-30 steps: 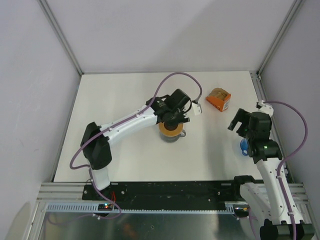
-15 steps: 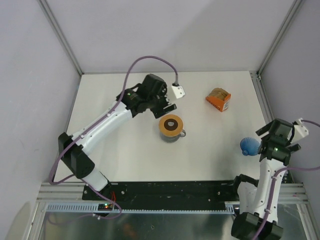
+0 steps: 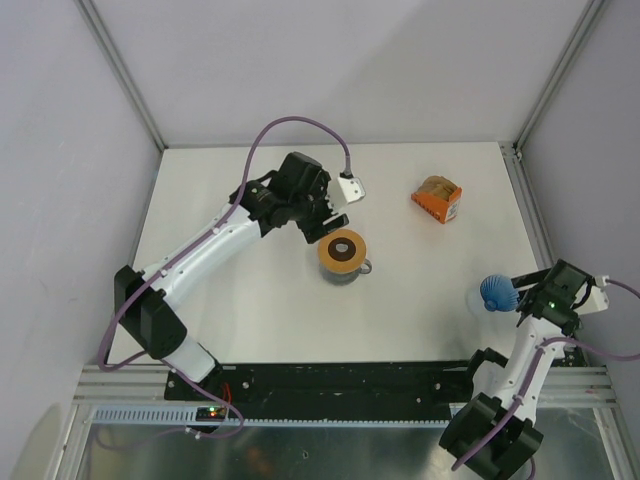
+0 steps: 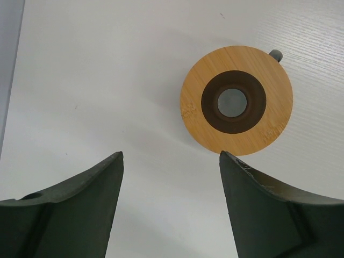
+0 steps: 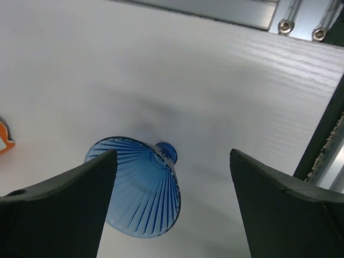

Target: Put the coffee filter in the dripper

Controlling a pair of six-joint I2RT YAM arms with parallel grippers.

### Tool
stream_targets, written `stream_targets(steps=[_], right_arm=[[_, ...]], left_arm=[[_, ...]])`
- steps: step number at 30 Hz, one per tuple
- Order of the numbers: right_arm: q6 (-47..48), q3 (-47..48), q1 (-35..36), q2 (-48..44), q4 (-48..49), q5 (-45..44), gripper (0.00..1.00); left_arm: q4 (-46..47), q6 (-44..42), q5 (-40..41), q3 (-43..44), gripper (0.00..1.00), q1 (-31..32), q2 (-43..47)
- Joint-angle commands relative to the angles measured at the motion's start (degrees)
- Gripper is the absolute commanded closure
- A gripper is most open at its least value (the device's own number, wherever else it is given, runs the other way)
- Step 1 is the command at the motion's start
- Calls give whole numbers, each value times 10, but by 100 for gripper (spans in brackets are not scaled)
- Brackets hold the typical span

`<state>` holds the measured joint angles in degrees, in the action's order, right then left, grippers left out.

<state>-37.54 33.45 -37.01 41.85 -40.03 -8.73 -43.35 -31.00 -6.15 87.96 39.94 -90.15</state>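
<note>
The dripper [image 3: 497, 292] is a blue ribbed cone lying on its side at the table's right edge. In the right wrist view the dripper [image 5: 145, 191] lies below my open right gripper [image 5: 172, 152], its left side behind the left finger. From above, the right gripper [image 3: 522, 300] sits just right of the cone and holds nothing. My left gripper [image 3: 322, 228] hovers open and empty just up-left of a grey mug [image 3: 365, 267] topped by a bamboo ring [image 4: 236, 100]. The left gripper [image 4: 170, 153] has only bare table between its fingers. The coffee filter is in the orange box at the back right.
An orange box [image 3: 437, 198] holding a brown stack stands at the back right; its corner [image 5: 4, 141] shows in the right wrist view. The mug's handle [image 4: 276, 54] pokes out beyond the ring. A metal frame post [image 3: 518, 155] and the table's right edge lie near the right arm.
The left arm rose off the ringed mug and drew back up-left. The right arm swung back toward the near right, uncovering the dripper lying on the table.
</note>
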Motion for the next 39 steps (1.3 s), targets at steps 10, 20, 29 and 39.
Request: stream_targets(steps=[10,20,29,39], right_arm=[[-18,-51,-6,-28,50,76,18],[-39,-88,-6,-36,61,100,33],[-4,-94,-6,-48,91,135,97],[39,-91,20,-33,130,217,100]], left_arm=[[15,7,7,13,23,-3,12],[16,-2,12,9,23,-4,10],[18,-2,11,9,23,-8,9],[20,2,8,3,23,-14,10]])
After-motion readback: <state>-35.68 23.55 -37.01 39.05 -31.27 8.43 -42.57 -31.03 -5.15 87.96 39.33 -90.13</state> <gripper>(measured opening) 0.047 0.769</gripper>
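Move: The blue coffee filter lies about 6 cm to the right hand's left and 4 cm ahead, its middle some 5 cm below that hand. The orange box stands roughly 21 cm farther out and 15 cm farther left than the filter, and the dripper on its glass pot some 43 cm left of the right hand, 12 cm ahead and near its height. From the left hand the filter is about 41 cm right, 12 cm back and 17 cm below. With its fingers wide open, the right hand works left about 3 cm and down nearly 4 cm to the near right side of the filter's rim, its fingers starting to narrow late in the descent, then shutting to pinch the thin wall. Keeping that pinch and its height, it eases on another centimetre or so both forward and left, the wrist turning some 10 degrees counter-clockwise in all. ##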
